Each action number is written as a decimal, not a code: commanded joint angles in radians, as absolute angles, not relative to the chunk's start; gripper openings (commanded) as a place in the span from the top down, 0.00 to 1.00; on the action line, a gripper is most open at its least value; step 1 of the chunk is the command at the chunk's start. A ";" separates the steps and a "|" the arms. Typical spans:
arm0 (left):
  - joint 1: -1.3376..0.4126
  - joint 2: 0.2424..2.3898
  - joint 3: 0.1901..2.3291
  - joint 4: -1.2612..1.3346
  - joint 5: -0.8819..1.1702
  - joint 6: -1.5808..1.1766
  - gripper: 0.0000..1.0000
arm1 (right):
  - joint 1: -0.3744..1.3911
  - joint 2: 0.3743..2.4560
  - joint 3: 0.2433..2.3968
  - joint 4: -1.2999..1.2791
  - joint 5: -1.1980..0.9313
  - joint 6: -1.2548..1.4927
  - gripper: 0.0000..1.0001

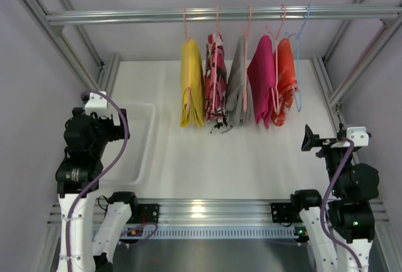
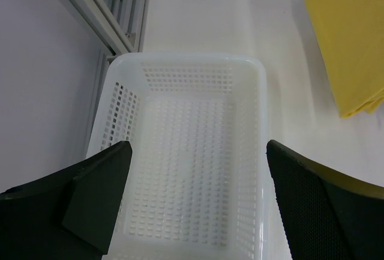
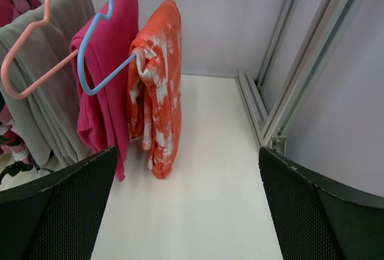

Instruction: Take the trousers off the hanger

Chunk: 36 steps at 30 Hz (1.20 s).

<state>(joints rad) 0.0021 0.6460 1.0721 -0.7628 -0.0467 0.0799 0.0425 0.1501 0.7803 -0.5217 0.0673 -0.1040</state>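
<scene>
Five trousers hang folded on hangers from the metal rail [image 1: 220,14]: yellow [image 1: 191,83], pink-white-black patterned [image 1: 215,77], grey [image 1: 239,87], magenta [image 1: 262,80] and orange [image 1: 285,80]. My left gripper [image 2: 198,176] is open and empty above a white basket, with the yellow trousers [image 2: 351,38] off to its right. My right gripper [image 3: 187,182] is open and empty, low at the right, well short of the orange trousers [image 3: 159,92]. The magenta [image 3: 108,74] and grey [image 3: 54,92] trousers hang to their left.
A white perforated basket [image 1: 146,112] stands at the table's left, under my left gripper; its rim [image 2: 186,62] shows in the left wrist view. The orange trousers' blue hanger [image 1: 298,65] hangs at the rail's right end. Aluminium frame posts [image 1: 355,65] line both sides.
</scene>
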 commanded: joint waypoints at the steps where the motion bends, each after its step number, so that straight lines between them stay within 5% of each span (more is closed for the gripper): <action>1: 0.006 0.638 1.068 -0.716 -0.061 0.071 0.01 | 0.029 0.176 0.804 -0.554 0.041 -0.106 0.01; 11: 0.006 0.719 1.127 -0.741 0.266 -0.099 0.01 | 0.028 0.190 0.807 -0.580 0.026 -0.104 0.01; 13: 0.006 0.773 1.147 -0.712 0.470 -0.164 0.02 | 0.029 0.196 0.811 -0.586 0.025 -0.104 0.01; 15: 0.006 0.791 1.120 -0.533 0.724 -0.315 0.03 | 0.028 0.212 0.821 -0.595 0.021 -0.101 0.00; 19: 0.006 0.849 0.938 0.019 0.903 -0.716 0.05 | 0.029 0.232 0.830 -0.607 0.008 -0.087 0.00; 25: -0.038 1.038 0.899 0.645 0.959 -1.086 0.16 | 0.028 0.273 0.851 -0.607 -0.023 -0.100 0.01; 36: -0.205 1.290 1.061 0.772 0.890 -1.117 0.30 | 0.028 0.356 0.885 -0.578 -0.049 -0.103 0.00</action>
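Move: The yellow trousers hang on their hanger roughly 27 cm to the left hand's right and 14 cm ahead, their middle near hand height. The red patterned trousers hang some 7 cm farther right of them, level with them going outward. The white basket lies about 28 cm below the left hand, its middle 6 cm ahead and straight in line. From the right hand the yellow trousers are about 38 cm left, 19 cm ahead and slightly lower. The left hand leaves its place over the basket and sweeps about 23 cm to the right towards the yellow trousers, soon also reaching some 8 cm forward and rising 9 cm, while it rolls its left side down and swings clockwise, each by about 60 degrees, so the fingers end pointing mostly right and narrow from wide open to about three-quarters. Meanwhile the right hand, still wide open, eases a few centimetres forward, down and slightly left, its fingers tipping down about 10 degrees. ##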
